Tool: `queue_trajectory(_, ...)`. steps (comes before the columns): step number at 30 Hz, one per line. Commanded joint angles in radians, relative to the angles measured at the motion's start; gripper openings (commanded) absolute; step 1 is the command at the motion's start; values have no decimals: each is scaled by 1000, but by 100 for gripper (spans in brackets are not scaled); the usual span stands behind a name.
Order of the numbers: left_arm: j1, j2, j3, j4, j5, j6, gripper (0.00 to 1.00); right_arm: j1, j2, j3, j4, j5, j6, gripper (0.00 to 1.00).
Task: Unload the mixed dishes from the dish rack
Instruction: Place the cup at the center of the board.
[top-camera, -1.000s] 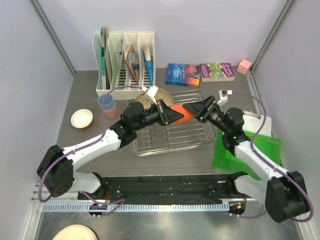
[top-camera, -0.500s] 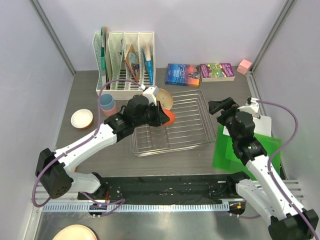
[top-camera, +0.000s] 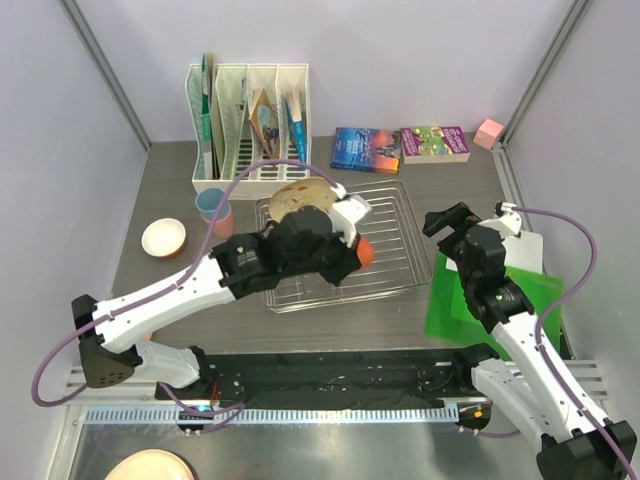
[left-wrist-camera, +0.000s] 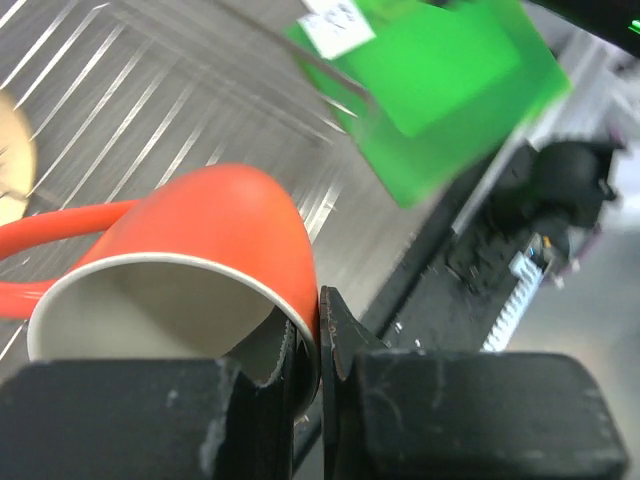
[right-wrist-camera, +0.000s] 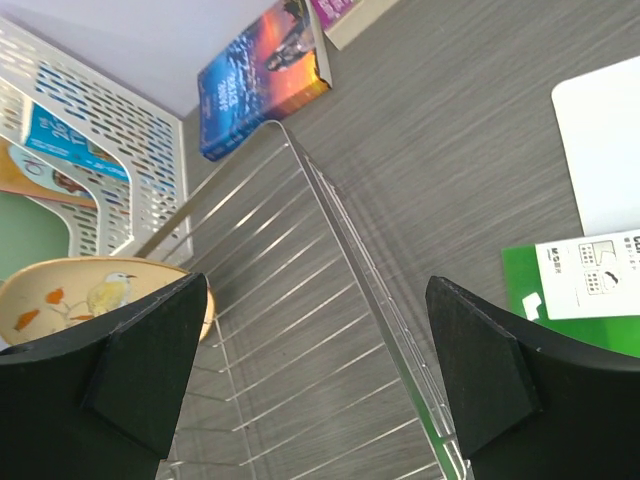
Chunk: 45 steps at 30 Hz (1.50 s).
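Note:
My left gripper (top-camera: 352, 250) is shut on the rim of the orange mug (top-camera: 365, 252), one finger inside it and one outside, holding it above the middle of the dish rack (top-camera: 395, 270). In the left wrist view the mug (left-wrist-camera: 220, 230) shows its white inside, with the rack bars (left-wrist-camera: 130, 100) below. The beige plate (top-camera: 300, 195) leans at the rack's back left corner. My right gripper (top-camera: 440, 222) is open and holds nothing, just right of the rack; its view looks down on the rack rim (right-wrist-camera: 330, 220) and the plate (right-wrist-camera: 80, 295).
A grey-blue cup (top-camera: 210, 203) and a pink cup (top-camera: 222, 222) stand left of the rack, beside a small bowl (top-camera: 163, 237). A white file holder (top-camera: 250, 120) and books (top-camera: 366, 148) line the back. A green folder (top-camera: 490, 300) lies at the right.
My right gripper left the mug and drew back to the right of the rack. My left arm carried the mug nearer over the rack, uncovering the plate.

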Motion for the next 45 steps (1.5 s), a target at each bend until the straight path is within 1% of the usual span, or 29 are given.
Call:
queue_trajectory(1, -172, 51, 122, -126, -178, 159, 0, -3, 9, 45, -10, 12, -17, 96)
queue_trajectory(2, -238, 65, 131, -140, -204, 166, 0, -1, 7, 45, -8, 12, -15, 96)
queue_trajectory(4, -309, 104, 143, -149, -254, 185, 0, 0, 10, 42, -10, 10, -14, 96)
queue_trajectory(9, -344, 189, 178, -187, -209, 188, 0, -1, 12, 42, -21, -3, -14, 96)
queue_trajectory(12, -366, 267, 237, -241, -158, 196, 0, -1, 0, 39, -34, -2, -12, 95)
queue_trajectory(13, -376, 317, 250, -255, -152, 197, 0, -1, -5, 37, -38, -2, -11, 96)
queue_trajectory(16, -381, 419, 315, -313, -138, 211, 0, -1, -14, 33, -44, -8, -3, 96)
queue_trajectory(21, -380, 511, 373, -324, -95, 241, 0, -3, -19, 26, -50, -25, 3, 95)
queue_trajectory(24, -378, 551, 388, -312, -55, 258, 0, -1, -20, 26, -59, -26, -2, 95)
queue_trajectory(28, -346, 600, 389, -316, 6, 245, 0, -1, -20, 25, -62, -31, -3, 95)
queue_trajectory(30, -337, 611, 372, -304, 8, 239, 0, -1, -23, 23, -65, -26, -6, 95)
queue_trajectory(31, -332, 612, 355, -295, 38, 235, 0, -3, -23, 23, -67, -25, -11, 96)
queue_trajectory(40, -314, 648, 330, -321, 22, 231, 0, -3, -25, 31, -70, -9, -20, 96)
queue_trajectory(45, -315, 652, 321, -333, -66, 219, 0, -1, -26, 31, -71, -2, -28, 96)
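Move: In the left hand's closed fingers the orange cup is already held by its rim; the bare strip of board before the rack lies about 11 cm back, 9 cm right and some 26 cm below this hand. The rack's middle is about 17 cm ahead and 3 cm left, the plate standing in it 24 cm ahead and 12 cm left, the green folder 37 cm right and 2 cm ahead. From the right hand the strip lies about 22 cm back, 18 cm left and 20 cm below. Swinging the held orange cup back off the rack's near side, the left hand draws back about 10 cm and rightward, then sinks nearly straight down, some 19 cm in all, towards the strip between rack and board edge, easing off at the end. On the way the fingers tip from slanting rightward to mostly downward, roughly 40 degrees, turning clockwise and keeping their pinch on the rim. ##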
